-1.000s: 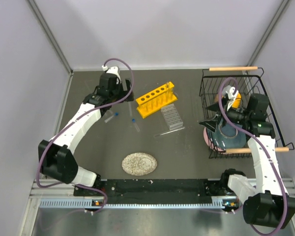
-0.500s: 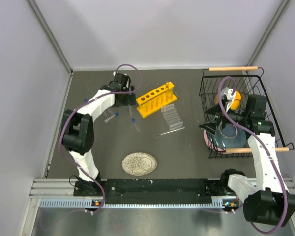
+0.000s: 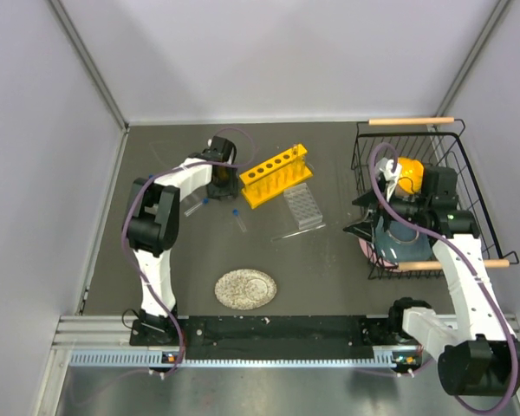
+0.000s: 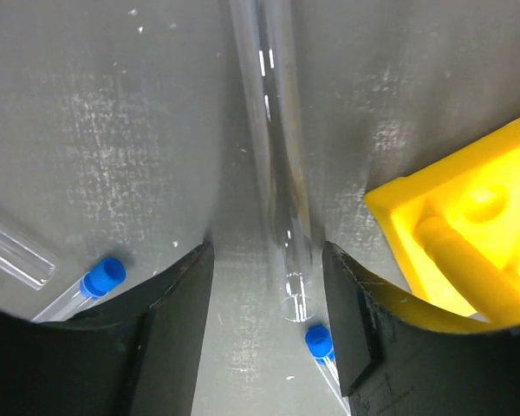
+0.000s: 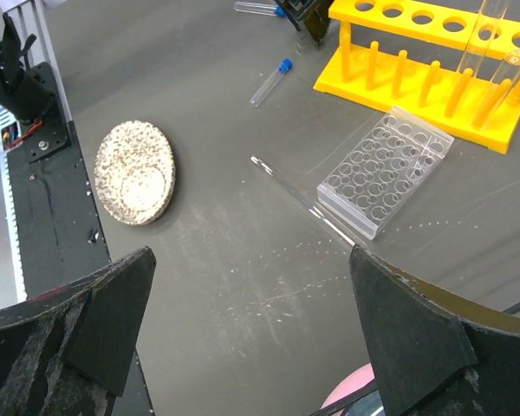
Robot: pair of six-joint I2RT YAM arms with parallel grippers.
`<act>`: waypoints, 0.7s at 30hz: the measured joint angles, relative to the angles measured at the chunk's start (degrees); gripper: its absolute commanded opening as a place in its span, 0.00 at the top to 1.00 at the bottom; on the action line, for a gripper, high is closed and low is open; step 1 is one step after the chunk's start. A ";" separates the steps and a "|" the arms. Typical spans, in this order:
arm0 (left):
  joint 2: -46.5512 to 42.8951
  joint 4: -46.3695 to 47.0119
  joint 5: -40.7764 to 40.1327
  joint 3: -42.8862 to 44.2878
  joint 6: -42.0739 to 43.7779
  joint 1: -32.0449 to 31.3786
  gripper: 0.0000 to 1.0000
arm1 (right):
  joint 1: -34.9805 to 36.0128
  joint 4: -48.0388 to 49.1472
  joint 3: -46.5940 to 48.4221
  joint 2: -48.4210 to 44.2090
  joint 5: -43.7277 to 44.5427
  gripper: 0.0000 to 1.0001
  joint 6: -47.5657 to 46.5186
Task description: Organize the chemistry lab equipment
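In the left wrist view a thin clear glass tube (image 4: pixel 282 208) lies on the table between the fingers of my left gripper (image 4: pixel 267 250). The jaws are open on either side of it, with a gap on both sides. Blue-capped vials (image 4: pixel 100 279) (image 4: pixel 319 341) lie close by, and the yellow rack (image 4: pixel 468 234) is just to the right. From above, the left gripper (image 3: pixel 223 179) sits by the yellow rack (image 3: pixel 276 175), which holds upright tubes (image 3: pixel 295 154). The clear gridded rack (image 3: pixel 302 206) and a thin tube (image 3: pixel 299 230) lie in front. My right gripper (image 3: pixel 361 215) hangs open and empty.
A speckled grey plate (image 3: pixel 245 288) lies near the front. The black wire basket (image 3: pixel 455 156) with bowls stands at the right, with my right arm over it. In the right wrist view I see the plate (image 5: pixel 137 172), gridded rack (image 5: pixel 386 169) and yellow rack (image 5: pixel 425 61).
My left arm has come down toward the table by the yellow rack, and its jaws have narrowed around the lying tube. The right gripper has shifted slightly left.
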 measured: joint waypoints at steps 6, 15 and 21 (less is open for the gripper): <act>0.90 0.00 0.87 0.63 -0.11 0.04 0.53 | 0.50 -0.31 0.76 0.22 1.75 0.05 0.04; 1.18 -0.07 0.11 0.83 -0.17 0.31 0.83 | 6.73 -1.16 2.36 0.81 4.24 0.06 0.26; 0.22 1.27 -0.26 -0.59 -0.02 0.37 0.93 | 13.75 -1.88 4.70 3.82 5.77 0.06 0.92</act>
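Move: The large clear test tube lies lengthwise between the left hand's open fingers near its near end, its middle about 5 cm ahead and at the same height. The yellow rack's middle stands some 13 cm right and 5 cm ahead; one blue-capped tube lies about 3 cm right and 7 cm back, another 10 cm left and 3 cm back. From the right hand, the large tube is roughly 26 cm ahead, 32 cm left and 22 cm below. The large test tube is pinched close to its near end as the left hand stays almost in place over the table and closes its half-open fingers until the pads stop on the glass from both sides. Meanwhile the empty right hand, wide open, swings about 4 cm left and slightly back, away from the wire basket, turning some 10 degrees counter-clockwise. ##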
